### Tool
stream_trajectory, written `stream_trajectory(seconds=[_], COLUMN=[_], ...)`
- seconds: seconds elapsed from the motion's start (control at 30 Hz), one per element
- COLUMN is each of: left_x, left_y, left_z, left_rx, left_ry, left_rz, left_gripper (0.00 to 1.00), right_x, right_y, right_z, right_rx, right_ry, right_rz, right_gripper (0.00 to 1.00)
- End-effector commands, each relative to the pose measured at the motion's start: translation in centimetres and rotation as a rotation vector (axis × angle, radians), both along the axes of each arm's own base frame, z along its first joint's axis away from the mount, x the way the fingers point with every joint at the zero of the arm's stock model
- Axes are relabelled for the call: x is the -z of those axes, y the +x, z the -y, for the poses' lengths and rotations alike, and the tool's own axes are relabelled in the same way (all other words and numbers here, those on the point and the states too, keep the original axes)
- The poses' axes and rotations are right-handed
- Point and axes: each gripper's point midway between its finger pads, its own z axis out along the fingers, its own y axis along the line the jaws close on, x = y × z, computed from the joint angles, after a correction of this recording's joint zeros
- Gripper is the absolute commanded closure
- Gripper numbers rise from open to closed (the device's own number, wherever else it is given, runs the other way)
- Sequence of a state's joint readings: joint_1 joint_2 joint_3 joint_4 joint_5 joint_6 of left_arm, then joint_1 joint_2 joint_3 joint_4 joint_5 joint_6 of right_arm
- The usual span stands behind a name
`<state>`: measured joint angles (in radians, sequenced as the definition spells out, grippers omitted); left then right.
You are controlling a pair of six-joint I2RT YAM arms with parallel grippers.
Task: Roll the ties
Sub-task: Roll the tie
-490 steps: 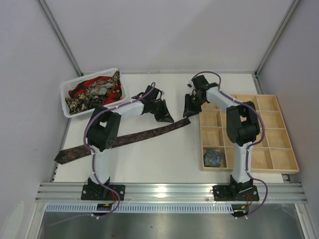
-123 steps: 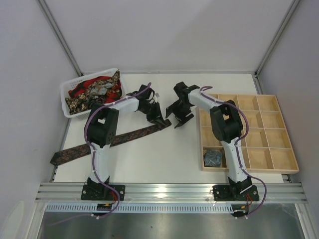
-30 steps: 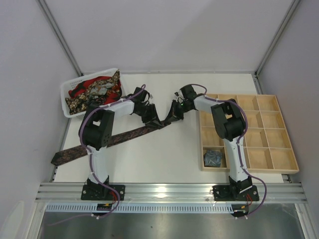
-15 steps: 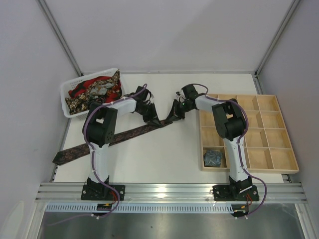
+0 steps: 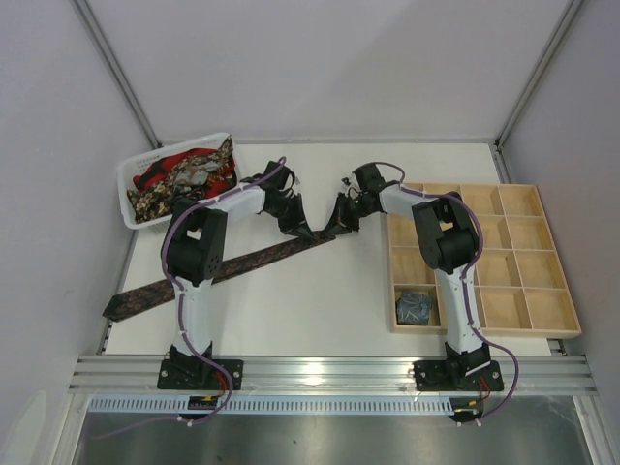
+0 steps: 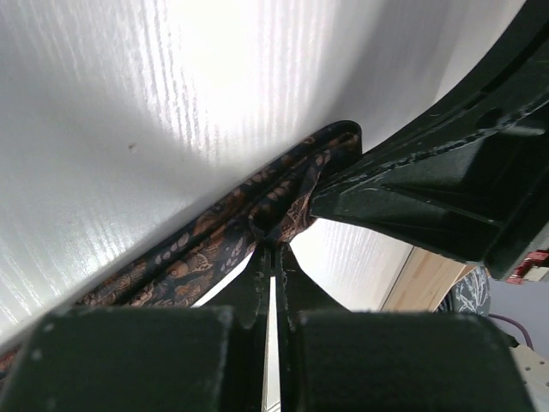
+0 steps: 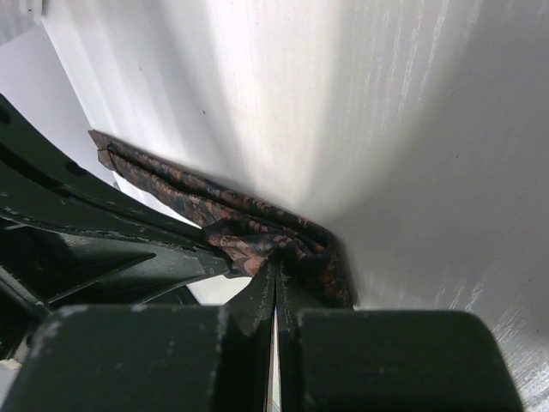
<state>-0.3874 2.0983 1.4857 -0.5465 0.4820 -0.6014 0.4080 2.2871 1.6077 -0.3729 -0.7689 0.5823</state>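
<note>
A long dark brown-maroon patterned tie (image 5: 213,271) lies slantwise on the white table, its wide pointed end at the near left edge. Its far end is folded back on itself in the middle of the table. My left gripper (image 5: 308,232) is shut on that fold from the left; in the left wrist view the fabric (image 6: 214,249) bunches at the tip of the closed left gripper (image 6: 273,246). My right gripper (image 5: 332,227) faces it from the right, shut on the same folded fabric (image 7: 257,232), pinched at the right gripper's (image 7: 276,268) tip.
A white basket (image 5: 123,197) at the back left holds several loose ties (image 5: 184,174), red and gold-black among them. A wooden compartment tray (image 5: 484,332) stands on the right with one grey-blue rolled tie (image 5: 415,306) in a near-left cell. Both arms crowd the table's middle.
My left gripper has shut on the tie's folded end over the last second. The right gripper stayed shut on it. The tie's folded end was longer and lay further right much earlier.
</note>
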Motion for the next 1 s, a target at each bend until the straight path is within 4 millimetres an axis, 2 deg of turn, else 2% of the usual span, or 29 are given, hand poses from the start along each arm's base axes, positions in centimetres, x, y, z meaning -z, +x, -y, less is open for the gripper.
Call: stream_trajectory(seconds=[0.0, 0.2, 0.5, 0.6, 0.73, 0.77, 0.87, 0.97], left_x=[-2.9, -1.2, 1.0, 1.3, 1.0, 0.3, -1.0, -3.0], left_y=[1.9, 1.4, 1.2, 1.2, 1.1, 1.2, 1.5, 2.2], left_z=[0.4, 0.0, -1.0, -1.2, -1.4, -1.3, -1.2, -0.5], left_rx=[-0.007, -0.003, -0.006, -0.005, -0.007, -0.008, -0.010, -0.012], left_ry=[-0.032, -0.006, 0.033, 0.040, 0.041, 0.033, 0.018, -0.026], left_rz=[0.081, 0.048, 0.022, 0.017, 0.024, 0.041, 0.069, 0.111], left_gripper=[0.99, 0.98, 0.95, 0.88, 0.77, 0.75, 0.74, 0.74], right_x=[-1.5, -1.3, 0.1, 0.5, 1.1, 1.2, 1.4, 1.4], right_y=[0.9, 1.1, 1.0, 1.2, 1.2, 1.3, 1.3, 1.2], right_z=[-0.3, -0.2, 0.0, 0.1, 0.2, 0.2, 0.2, 0.3], right_rx=[-0.012, -0.010, -0.006, -0.002, 0.006, 0.005, 0.006, 0.003], right_ry=[0.021, 0.020, 0.005, 0.001, -0.006, -0.006, -0.010, -0.012], right_rz=[0.046, 0.036, 0.016, 0.012, 0.000, 0.002, -0.002, -0.002], right_gripper=[1.00, 1.00, 1.00, 1.00, 1.00, 1.00, 1.00, 1.00])
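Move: The tie's bunched end lies at my left fingertips, already shut on its cloth. Its middle is about 2 cm to the left hand's right and 1 cm lower; from my right hand, also shut on it, about 1 cm left and 1 cm lower. From the left hand, the white basket stands some 31 cm left and 16 cm ahead. The blue roll in the wooden tray lies about 24 cm right and 19 cm back. I ease my left hand barely half a centimetre up and forward with the pinched fold, then sink about 1.5 cm back down and roughly 1 cm to the left while its fingers open about a quarter, giving up the pinch but staying astride the fold. My right hand keeps its shut grip on the tie beside it, settling less than 1 cm. ##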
